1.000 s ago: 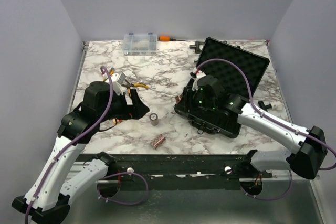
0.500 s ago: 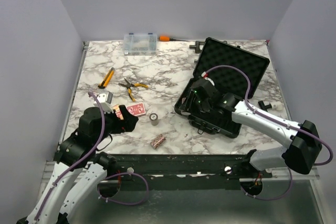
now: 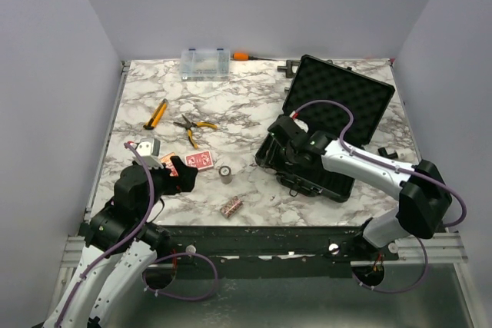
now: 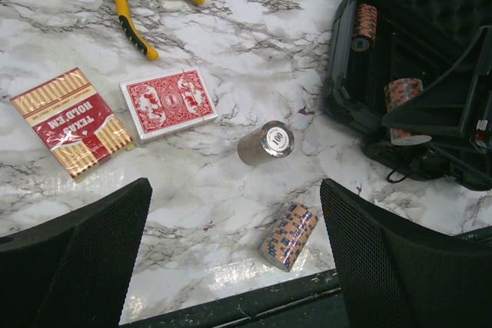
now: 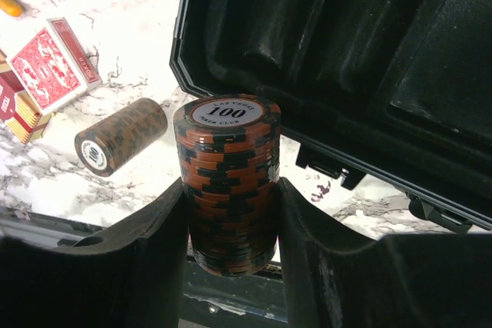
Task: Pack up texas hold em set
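The black foam-lined case [image 3: 347, 105] lies open at the right, and it also shows in the right wrist view [image 5: 346, 59]. My right gripper [image 3: 283, 137] is shut on an upright brown-red "100" chip roll [image 5: 227, 182] at the case's left edge. One other chip roll shows inside the case. Two more chip rolls lie on the table [image 3: 225, 173] [image 3: 231, 206]. A red-backed card deck [image 3: 200, 160] and a red "Texas Hold'em" box [image 4: 73, 120] lie beside them. My left gripper [image 3: 182, 172] is open and empty, above the table near the rolls [image 4: 289, 234].
Yellow-handled pliers [image 3: 192, 124] and another yellow-handled tool [image 3: 157, 113] lie left of centre. A clear organizer box [image 3: 205, 63] stands at the back edge. A small black part [image 3: 388, 154] lies right of the case. The table's near edge runs just below the front chip roll.
My left arm has pulled back toward the near left, uncovering the card deck, box and pliers. My right gripper has come down with the chip roll.
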Available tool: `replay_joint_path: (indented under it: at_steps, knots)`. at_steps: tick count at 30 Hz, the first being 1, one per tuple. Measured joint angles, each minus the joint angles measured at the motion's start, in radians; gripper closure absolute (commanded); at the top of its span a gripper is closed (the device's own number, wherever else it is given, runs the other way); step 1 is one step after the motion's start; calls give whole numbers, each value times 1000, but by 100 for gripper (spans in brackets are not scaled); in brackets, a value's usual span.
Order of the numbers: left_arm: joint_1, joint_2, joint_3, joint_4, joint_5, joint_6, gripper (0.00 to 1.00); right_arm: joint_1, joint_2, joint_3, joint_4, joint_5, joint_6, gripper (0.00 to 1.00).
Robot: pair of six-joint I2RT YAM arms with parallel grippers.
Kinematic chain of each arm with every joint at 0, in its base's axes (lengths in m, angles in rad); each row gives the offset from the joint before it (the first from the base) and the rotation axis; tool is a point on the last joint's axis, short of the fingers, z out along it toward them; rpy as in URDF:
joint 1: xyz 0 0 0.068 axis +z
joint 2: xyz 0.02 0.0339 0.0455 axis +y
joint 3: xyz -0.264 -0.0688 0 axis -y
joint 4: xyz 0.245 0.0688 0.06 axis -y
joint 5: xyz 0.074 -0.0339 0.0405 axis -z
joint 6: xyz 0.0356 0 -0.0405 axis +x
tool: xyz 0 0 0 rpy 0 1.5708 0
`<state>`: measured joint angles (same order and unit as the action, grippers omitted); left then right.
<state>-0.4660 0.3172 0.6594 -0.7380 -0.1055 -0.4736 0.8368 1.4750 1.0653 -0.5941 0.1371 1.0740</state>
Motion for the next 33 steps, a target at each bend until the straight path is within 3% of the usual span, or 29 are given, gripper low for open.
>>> replay_joint_path:
  at_steps: [21,33]
  knots:
    - [9,-20,0,20,20,13,12,-4,192,185,-89,84,32,99]
    - [37,-20,-1,28,50,19,13,-91,256,270,-118,96,77,99]
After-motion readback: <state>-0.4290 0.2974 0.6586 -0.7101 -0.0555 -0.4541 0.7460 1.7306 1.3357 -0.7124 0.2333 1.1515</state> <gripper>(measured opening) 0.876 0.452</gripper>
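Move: My right hand already grips a chip stack low over the briefcase's front-left corner. The empty near end of its left slot lies about 8 cm ahead, 2 cm right and 6 cm down, and the stack already packed there some 14 cm ahead and 5 cm right. The standing stack is about 14 cm left and 3 cm back. From my left hand the empty slot end is roughly 19 cm ahead, 28 cm right and 16 cm below. I carry the gripped stack forward about 7 cm with my right hand, in over the briefcase's left slot and towards the packed stack. I bear slightly left at first, then come back right, sinking a centimetre or so and picking up speed at the end. Meanwhile the wrist turns some 10 degrees clockwise, bringing the view in line with the slot, and my fingers keep their hold. ##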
